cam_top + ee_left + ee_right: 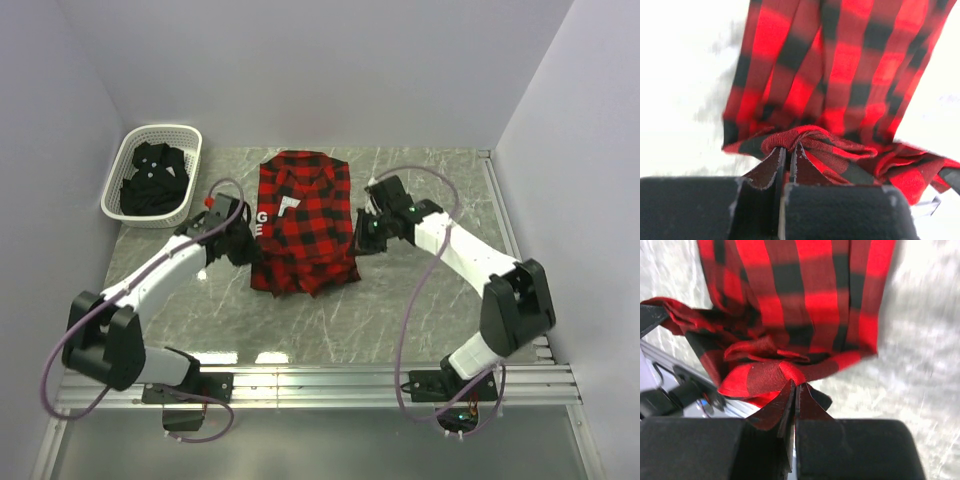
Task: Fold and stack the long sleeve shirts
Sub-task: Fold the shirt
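The red-and-black flannel shirt (303, 220) lies in the middle of the table, its lower part lifted and bunched toward me. My left gripper (247, 243) pinches the shirt's left edge, and in the left wrist view the flannel shirt (840, 75) rises from a fold caught between the shut fingertips (788, 148). At the shirt's right edge my right gripper (362, 238) is shut on a fold of the flannel shirt (805, 305), the cloth squeezed at the tips (796, 386). The plain black shirt (153, 180) lies crumpled in the basket.
A white lattice basket (186, 140) stands at the back left corner of the marble table (420, 310). Pale walls close in the left, back and right. An aluminium rail (330, 385) runs along the near edge by the arm bases.
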{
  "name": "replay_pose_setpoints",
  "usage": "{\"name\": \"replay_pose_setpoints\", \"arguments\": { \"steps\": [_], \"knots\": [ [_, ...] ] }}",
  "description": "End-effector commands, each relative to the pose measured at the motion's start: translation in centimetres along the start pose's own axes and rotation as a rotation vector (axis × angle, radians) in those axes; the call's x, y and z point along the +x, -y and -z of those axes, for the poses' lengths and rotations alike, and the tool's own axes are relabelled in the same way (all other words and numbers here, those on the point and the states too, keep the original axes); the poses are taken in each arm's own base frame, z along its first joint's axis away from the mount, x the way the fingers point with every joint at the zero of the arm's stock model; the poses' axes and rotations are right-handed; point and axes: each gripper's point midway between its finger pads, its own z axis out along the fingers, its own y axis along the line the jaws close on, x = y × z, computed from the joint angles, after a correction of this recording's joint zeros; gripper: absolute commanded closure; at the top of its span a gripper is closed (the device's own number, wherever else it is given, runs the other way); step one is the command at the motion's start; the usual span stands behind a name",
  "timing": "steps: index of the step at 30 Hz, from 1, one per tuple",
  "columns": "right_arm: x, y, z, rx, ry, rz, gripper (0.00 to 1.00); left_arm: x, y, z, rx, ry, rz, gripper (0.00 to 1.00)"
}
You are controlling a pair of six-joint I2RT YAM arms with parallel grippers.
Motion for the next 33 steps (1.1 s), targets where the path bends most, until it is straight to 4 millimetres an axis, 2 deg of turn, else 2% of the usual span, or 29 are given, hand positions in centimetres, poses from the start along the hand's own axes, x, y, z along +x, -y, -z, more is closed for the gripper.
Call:
{"name": "replay_pose_setpoints", "arguments": {
  "steps": [1, 2, 3, 4, 6, 7, 8, 10, 12, 14, 19, 27, 33],
  "knots": [
    [-4.7, -2.0, 0.5, -0.037, 0.092, 0.047, 1.0, -6.0, 2.7, -0.5, 0.055, 0.152, -0.043, 0.98],
    [-5.3, -1.6, -0.3, -0.021, 0.084, 0.042, 1.0, -6.8, 2.9, -0.8, 0.049, 0.167, -0.045, 0.99],
    [-6.6, -2.1, -0.2, -0.032, 0.109, 0.047, 1.0, -7.8, 3.5, -0.7, 0.056, 0.191, -0.057, 0.99],
    [-7.2, -2.1, -0.3, -0.035, 0.113, 0.044, 1.0, -8.6, 3.6, -1.6, 0.047, 0.202, -0.054, 0.99],
    [-8.3, -1.6, -1.3, -0.032, 0.111, 0.027, 1.0, -9.9, 4.2, -2.0, 0.051, 0.235, -0.051, 0.99],
    [-9.4, -2.0, -1.3, -0.045, 0.136, 0.033, 1.0, -10.4, 4.1, -2.7, 0.046, 0.236, -0.045, 0.99],
    [-9.6, -1.6, -2.1, -0.036, 0.129, 0.03, 1.0, -11.1, 4.8, -2.9, 0.072, 0.25, -0.044, 0.99],
    [-11.2, -1.4, -2.2, -0.037, 0.159, 0.028, 1.0, -11.8, 4.6, -4.2, 0.062, 0.243, -0.034, 0.99],
    [-12.5, -1.0, -2.8, -0.035, 0.178, 0.028, 1.0, -12.9, 5.5, -4.6, 0.081, 0.26, -0.036, 0.99],
    [-13.1, -0.4, -3.7, -0.027, 0.177, 0.024, 1.0, -13.9, 5.9, -5.5, 0.083, 0.267, -0.037, 0.99],
    [-15.4, -0.1, -4.4, -0.035, 0.218, 0.029, 1.0, -15.2, 6.6, -7.9, 0.088, 0.264, -0.039, 0.99],
    [-18.8, 0.4, -5.0, -0.028, 0.275, 0.029, 1.0, -17.8, 8.9, -9.3, 0.142, 0.317, -0.078, 0.99],
    [-20.7, 1.5, -5.8, -0.025, 0.305, 0.013, 1.0, -19.5, 9.2, -10.8, 0.144, 0.36, -0.093, 0.98]
  ]
}}
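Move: The held hem is going out to the shirt's far edge, whose middle lies some 37 cm ahead of the left hand and 13 cm to its right, about 10 cm lower. The white letters lie about 15 cm straight ahead of that hand, the white patch about 23 cm ahead and 7 cm right, and the basket some 27 cm ahead and 28 cm left. From the right hand, the far edge's middle is about 37 cm ahead and 12 cm left, 12 cm lower. Forward and almost level, side by side, both hands sweep the hem out over the shirt towards its far edge, the left by about 21 cm, the right by some 19 cm, quick at first and then slower. They rise about a centimetre, then settle a couple lower, fingertips tipping up a little (left more than right). Both closed grippers keep their pinch on the hem's two corners, holding it up off the layers below. ##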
